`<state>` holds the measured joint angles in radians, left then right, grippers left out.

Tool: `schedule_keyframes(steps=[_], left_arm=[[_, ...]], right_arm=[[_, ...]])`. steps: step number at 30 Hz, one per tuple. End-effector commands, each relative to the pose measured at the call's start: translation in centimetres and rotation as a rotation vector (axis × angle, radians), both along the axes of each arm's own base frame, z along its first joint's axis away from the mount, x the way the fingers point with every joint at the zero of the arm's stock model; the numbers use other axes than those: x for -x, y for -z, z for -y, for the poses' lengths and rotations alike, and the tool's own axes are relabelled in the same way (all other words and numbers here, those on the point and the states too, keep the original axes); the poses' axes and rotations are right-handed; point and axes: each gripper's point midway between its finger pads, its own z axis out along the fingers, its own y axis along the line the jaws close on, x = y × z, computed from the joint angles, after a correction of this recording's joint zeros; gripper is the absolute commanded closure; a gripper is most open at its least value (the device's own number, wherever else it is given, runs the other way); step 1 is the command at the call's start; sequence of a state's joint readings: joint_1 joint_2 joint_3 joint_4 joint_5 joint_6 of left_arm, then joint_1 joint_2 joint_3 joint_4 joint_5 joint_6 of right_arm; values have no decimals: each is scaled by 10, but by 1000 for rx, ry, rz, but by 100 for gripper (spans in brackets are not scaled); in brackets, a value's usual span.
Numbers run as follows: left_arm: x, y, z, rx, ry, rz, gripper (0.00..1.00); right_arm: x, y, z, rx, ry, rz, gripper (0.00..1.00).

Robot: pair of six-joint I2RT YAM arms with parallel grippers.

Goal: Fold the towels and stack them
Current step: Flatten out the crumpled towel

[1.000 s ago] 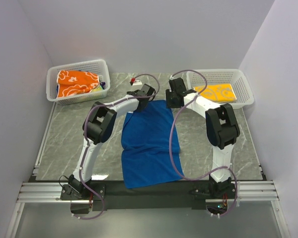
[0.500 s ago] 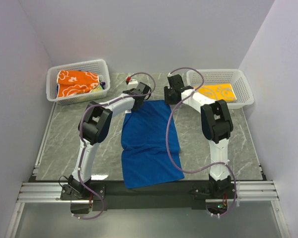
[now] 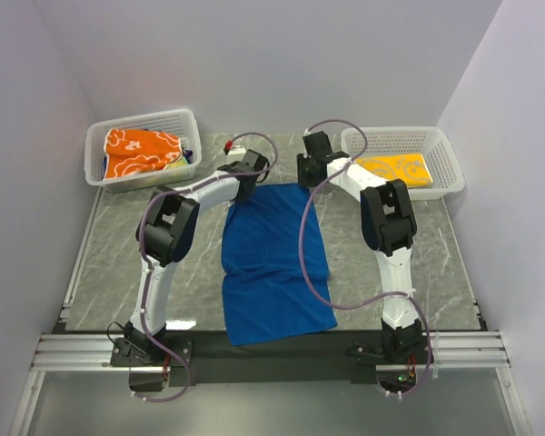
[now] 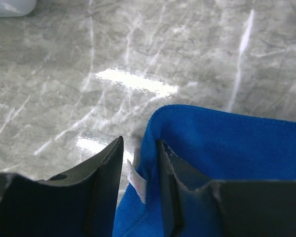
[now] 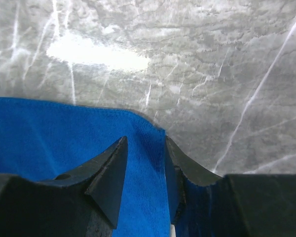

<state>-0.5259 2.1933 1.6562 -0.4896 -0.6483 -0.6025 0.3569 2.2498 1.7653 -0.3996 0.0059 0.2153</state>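
The blue towel (image 3: 272, 263) lies spread flat down the middle of the table, its long side running away from me. My left gripper (image 3: 240, 189) is at its far left corner. In the left wrist view that gripper (image 4: 140, 144) is open, with the towel's raised edge (image 4: 153, 123) and a white label (image 4: 136, 178) in the gap. My right gripper (image 3: 306, 180) is at the far right corner; this gripper (image 5: 146, 140) is open astride the blue corner (image 5: 143, 163). An orange flowered towel (image 3: 141, 150) and a yellow towel (image 3: 395, 169) sit in baskets.
A white mesh basket (image 3: 141, 120) stands at the back left with the orange towel heaped in it. A second white mesh basket (image 3: 447, 168) at the back right holds the folded yellow one. Grey marble tabletop (image 3: 118, 254) flanks the blue towel; purple cables loop over both arms.
Both grippers have shifted slightly left at the towel's two far corners, the right one also a little farther back. The left jaws have narrowed slightly. The towel has not moved.
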Motion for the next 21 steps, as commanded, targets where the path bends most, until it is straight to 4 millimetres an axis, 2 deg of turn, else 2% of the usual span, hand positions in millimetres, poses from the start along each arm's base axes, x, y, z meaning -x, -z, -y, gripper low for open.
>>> schedule_keyframes(steps=[1, 7, 11, 16, 18, 19, 21], left_arm=[[-6, -32, 0, 38, 12, 61, 62], [-8, -29, -7, 45, 12, 56, 68], [-9, -18, -16, 62, 4, 32, 76], [-9, -10, -25, 62, -12, 20, 83], [-11, -13, -31, 58, -20, 27, 86], [-11, -16, -32, 62, -19, 33, 87], [-15, -19, -36, 70, -15, 45, 88]], right_arm=[[-9, 0, 5, -5, 21, -8, 57], [-7, 8, 1, -35, 0, -32, 57], [-7, 11, -2, -45, -12, -43, 58], [-7, 8, -4, -60, -26, -37, 63], [-10, 0, -6, -63, -35, -21, 67], [-11, -4, -5, -62, -34, -12, 76], [-15, -10, -6, -59, -39, 7, 81]])
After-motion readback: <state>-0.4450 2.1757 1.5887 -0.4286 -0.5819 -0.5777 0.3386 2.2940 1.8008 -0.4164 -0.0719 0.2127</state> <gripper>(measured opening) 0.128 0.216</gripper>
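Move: The left hand's half-open fingers already straddle the blue towel's left edge; its far left corner is about 1 cm ahead and 1 cm below, the basket with the orange towel roughly 21 cm left and 10 cm ahead. The far right corner lies about 1 cm ahead of the right hand and 1 cm below; from that hand the yellow towel is some 20 cm right and 4 cm ahead. Left hand draws the corner about 3 cm left, closing to pinch; right sinks 1 cm and pinches its corner. ##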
